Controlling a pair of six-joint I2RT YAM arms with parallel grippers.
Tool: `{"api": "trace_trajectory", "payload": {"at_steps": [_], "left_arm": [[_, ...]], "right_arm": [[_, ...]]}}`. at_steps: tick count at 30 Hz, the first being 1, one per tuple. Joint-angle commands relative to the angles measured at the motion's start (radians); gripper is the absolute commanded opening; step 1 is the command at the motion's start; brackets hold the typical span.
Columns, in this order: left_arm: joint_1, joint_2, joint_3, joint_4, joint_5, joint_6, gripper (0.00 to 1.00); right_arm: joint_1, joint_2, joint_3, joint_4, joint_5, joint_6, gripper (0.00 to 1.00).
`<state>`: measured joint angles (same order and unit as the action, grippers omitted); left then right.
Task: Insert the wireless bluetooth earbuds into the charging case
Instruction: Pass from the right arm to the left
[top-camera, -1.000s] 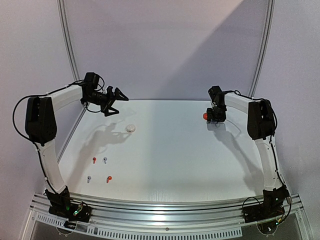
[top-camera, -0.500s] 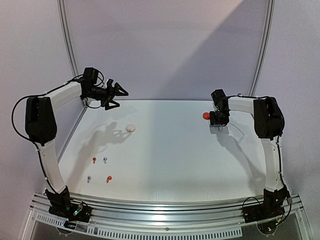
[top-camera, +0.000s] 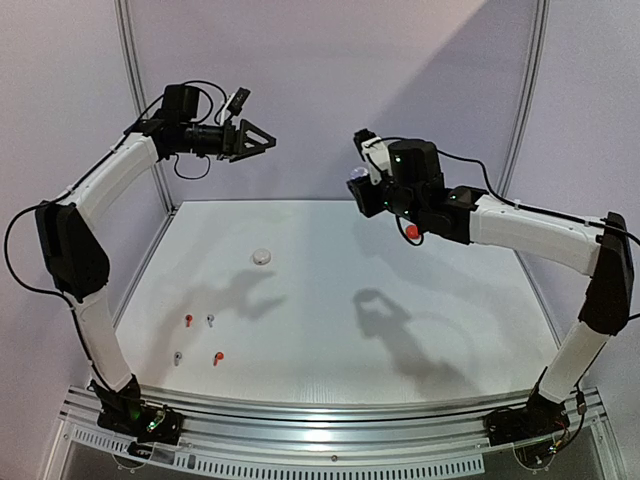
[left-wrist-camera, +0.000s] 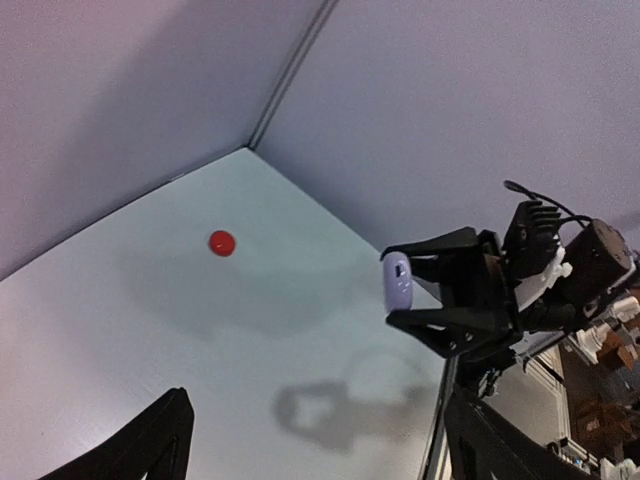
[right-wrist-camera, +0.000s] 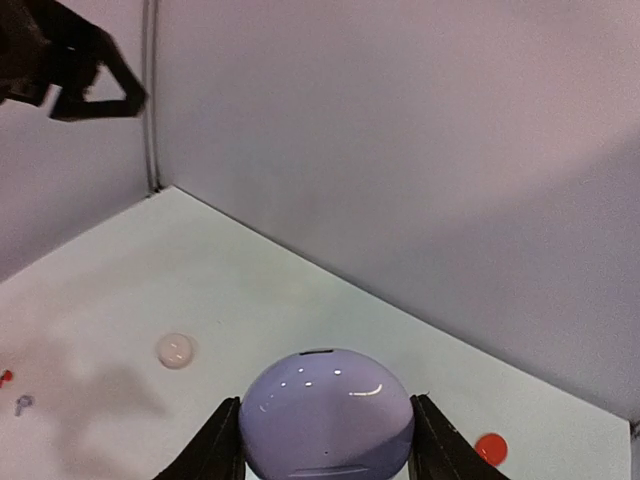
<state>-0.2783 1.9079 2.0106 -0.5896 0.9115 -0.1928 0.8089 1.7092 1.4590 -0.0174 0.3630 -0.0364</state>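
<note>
My right gripper (right-wrist-camera: 326, 440) is shut on a round lavender charging case (right-wrist-camera: 326, 412) and holds it high over the table's far middle (top-camera: 360, 183). In the left wrist view the same lavender case (left-wrist-camera: 398, 281) sits between the black fingers. My left gripper (top-camera: 262, 139) hangs open and empty in the air at the far left, pointing right. Several tiny earbuds lie at the near left: a red one (top-camera: 188, 319), a lavender-grey one (top-camera: 209, 320), another grey one (top-camera: 178, 356) and another red one (top-camera: 216, 356).
A white round case (top-camera: 261, 257) lies left of centre on the white table (top-camera: 330, 330). A red round case (top-camera: 411, 231) lies at the far right, partly behind my right arm. Walls close the table's back and sides.
My right gripper has risen from beside the red case and swung left toward the middle. My left gripper has lifted higher and turned to point right.
</note>
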Motion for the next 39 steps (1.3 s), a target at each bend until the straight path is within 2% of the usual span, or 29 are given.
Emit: {"api": "trace_trajectory", "payload": {"at_steps": [1, 7, 11, 14, 19, 22, 26, 39], "left_arm": [[-0.075, -0.047, 0.011, -0.013, 0.155, 0.057, 0.89], [-0.146, -0.065, 0.016, -0.058, 0.205, 0.115, 0.87], [-0.176, -0.056, 0.039, -0.115, 0.132, 0.175, 0.76], [-0.187, -0.054, 0.049, -0.116, 0.115, 0.162, 0.72], [-0.188, -0.055, 0.051, -0.108, 0.13, 0.142, 0.52], [-0.19, -0.055, 0.05, -0.118, 0.158, 0.151, 0.47], [-0.192, -0.054, 0.047, -0.143, 0.163, 0.177, 0.31], [-0.203, -0.054, 0.046, -0.227, 0.211, 0.27, 0.26]], "right_arm": [[0.088, 0.014, 0.054, 0.103, 0.041, -0.137, 0.22], [0.19, 0.036, 0.158, 0.098, 0.032, -0.263, 0.21], [0.22, 0.058, 0.211, 0.077, 0.017, -0.306, 0.21], [0.238, 0.087, 0.246, 0.053, 0.024, -0.337, 0.21], [0.253, 0.113, 0.276, 0.032, 0.035, -0.37, 0.21], [0.251, 0.118, 0.281, 0.032, 0.047, -0.375, 0.21], [0.252, 0.119, 0.29, 0.039, 0.053, -0.382, 0.21], [0.253, 0.13, 0.306, 0.043, 0.111, -0.421, 0.21]]}}
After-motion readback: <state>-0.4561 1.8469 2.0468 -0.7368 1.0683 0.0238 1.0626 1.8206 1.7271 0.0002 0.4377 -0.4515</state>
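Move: The purple charging case, held in the right fingers, lies some 18 cm to the right of the open left hand, about 3 cm back and 5 cm below it; the left hand is thus roughly 19 cm left, 3 cm ahead and 5 cm above the right hand. On the table, the white case lies some 6 cm ahead, 3 cm left and 34 cm below the left hand, the red case about 18 cm ahead, 17 cm right and 30 cm below the right hand. The right hand keeps its grip and brings the purple case about 11 cm left, some 8 cm back and 7 cm up towards the left hand, its fingers tilting up nearly 20 degrees. The left hand draws back about 10 cm and 7 cm right to meet it, rising slightly and turning some 20 degrees clockwise, then closes its wide-open fingers to pinch the case's free side. ##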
